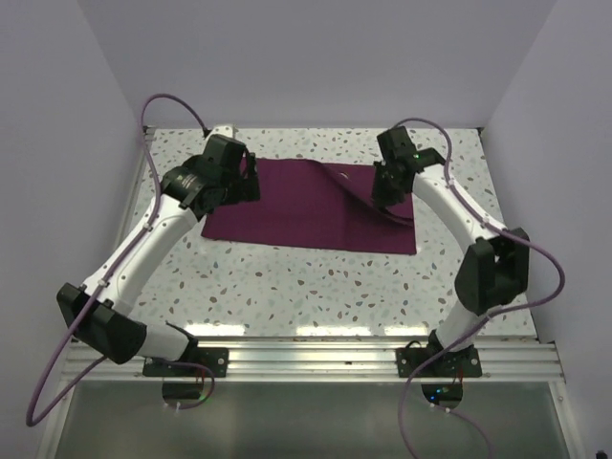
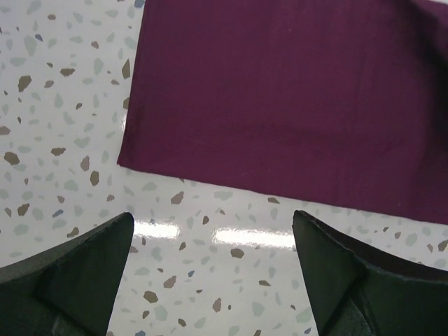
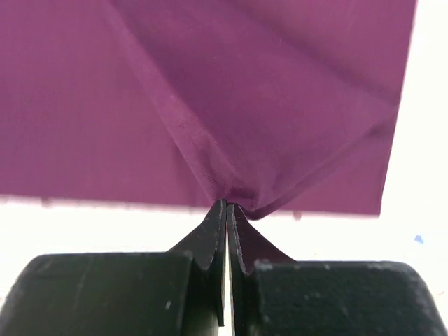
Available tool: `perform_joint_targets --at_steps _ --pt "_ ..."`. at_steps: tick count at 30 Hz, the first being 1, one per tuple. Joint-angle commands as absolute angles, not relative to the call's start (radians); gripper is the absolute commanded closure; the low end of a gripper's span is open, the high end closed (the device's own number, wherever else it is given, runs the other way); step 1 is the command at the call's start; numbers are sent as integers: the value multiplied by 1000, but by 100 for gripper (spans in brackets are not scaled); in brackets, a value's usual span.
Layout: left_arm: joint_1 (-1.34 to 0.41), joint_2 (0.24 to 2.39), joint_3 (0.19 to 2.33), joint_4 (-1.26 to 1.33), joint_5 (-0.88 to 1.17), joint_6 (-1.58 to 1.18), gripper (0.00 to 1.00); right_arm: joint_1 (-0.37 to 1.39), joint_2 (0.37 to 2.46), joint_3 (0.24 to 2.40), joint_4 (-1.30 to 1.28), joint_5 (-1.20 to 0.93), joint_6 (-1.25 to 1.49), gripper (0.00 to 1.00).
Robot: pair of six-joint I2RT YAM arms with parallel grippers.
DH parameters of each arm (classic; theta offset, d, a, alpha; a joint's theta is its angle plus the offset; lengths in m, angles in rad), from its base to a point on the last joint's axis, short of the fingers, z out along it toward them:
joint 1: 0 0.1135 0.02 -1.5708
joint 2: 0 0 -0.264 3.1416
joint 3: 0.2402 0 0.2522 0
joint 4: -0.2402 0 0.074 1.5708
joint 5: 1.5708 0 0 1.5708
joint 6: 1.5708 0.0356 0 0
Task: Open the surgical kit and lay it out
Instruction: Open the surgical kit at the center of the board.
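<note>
The surgical kit shows as a dark purple cloth wrap lying flat on the speckled table. My right gripper is over the cloth's right part, shut on a pinch of the fabric. In the right wrist view the cloth pulls up into a ridge that ends between the closed fingertips of the gripper. My left gripper hovers at the cloth's left edge. In the left wrist view it stands wide open over bare tabletop, just short of the cloth's edge, with nothing between its fingers.
The speckled table is boxed in by white walls at the left, back and right. A metal rail with both arm bases runs along the near edge. Purple cables loop from both arms.
</note>
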State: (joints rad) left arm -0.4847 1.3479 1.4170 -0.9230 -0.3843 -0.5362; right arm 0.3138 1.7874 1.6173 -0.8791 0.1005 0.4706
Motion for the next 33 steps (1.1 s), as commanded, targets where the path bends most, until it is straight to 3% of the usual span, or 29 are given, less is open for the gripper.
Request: perform_joint_targets --at_steps 1,7,10,18,21,22,23,26,33 --pt "-486 1423 1564 -868 -445 -468 0 359 1587 1424 -962 15 477 100" --pt "-463 1575 1782 -864 -514 -430 0 429 1157 1142 -1159 -87 538 100" --pt "-448 1638 1874 -867 -528 -425 0 431 1012 1114 -1315 -97 551 100" --pt "-442 1715 1971 -879 -511 -440 0 431 798 1025 -1591 -17 554 100" --pt "-440 1703 1939 -885 -506 -449 0 430 726 938 -1592 -78 567 70" --pt "-442 1697 1930 -891 -506 -454 0 431 716 927 -1592 -87 577 45" --pt "-442 1684 1912 -894 -508 -454 0 430 712 922 -1589 -94 587 2" --pt "-440 1646 1859 -894 -508 -453 0 430 741 948 -1588 -61 583 2" --pt "-443 1517 1634 -831 -371 -486 2 431 891 1233 -1495 119 537 2"
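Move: Straight back from the right hand, which already pinches the raised flap of the purple wrap, the near table edge lies about 33 cm away and some 8 cm lower. On the way, the wrap's near edge is roughly 13 cm back, its near right corner 14 cm back and 11 cm to the right; its far edge is about 15 cm ahead. From the open left hand that table-edge spot lies 25 cm back and 35 cm to the right, some 17 cm below. Drawing the pinched flap back over the wrap's near edge towards the near table edge, the right hand travels some 30 cm, drifting slightly right, lifting a little before dipping about 5 cm; there its fingers open wide, let go, and it rises 4 cm, easing forward. The open left hand reaches forward 11 cm and up 7 over the wrap, then sinks back partway. ##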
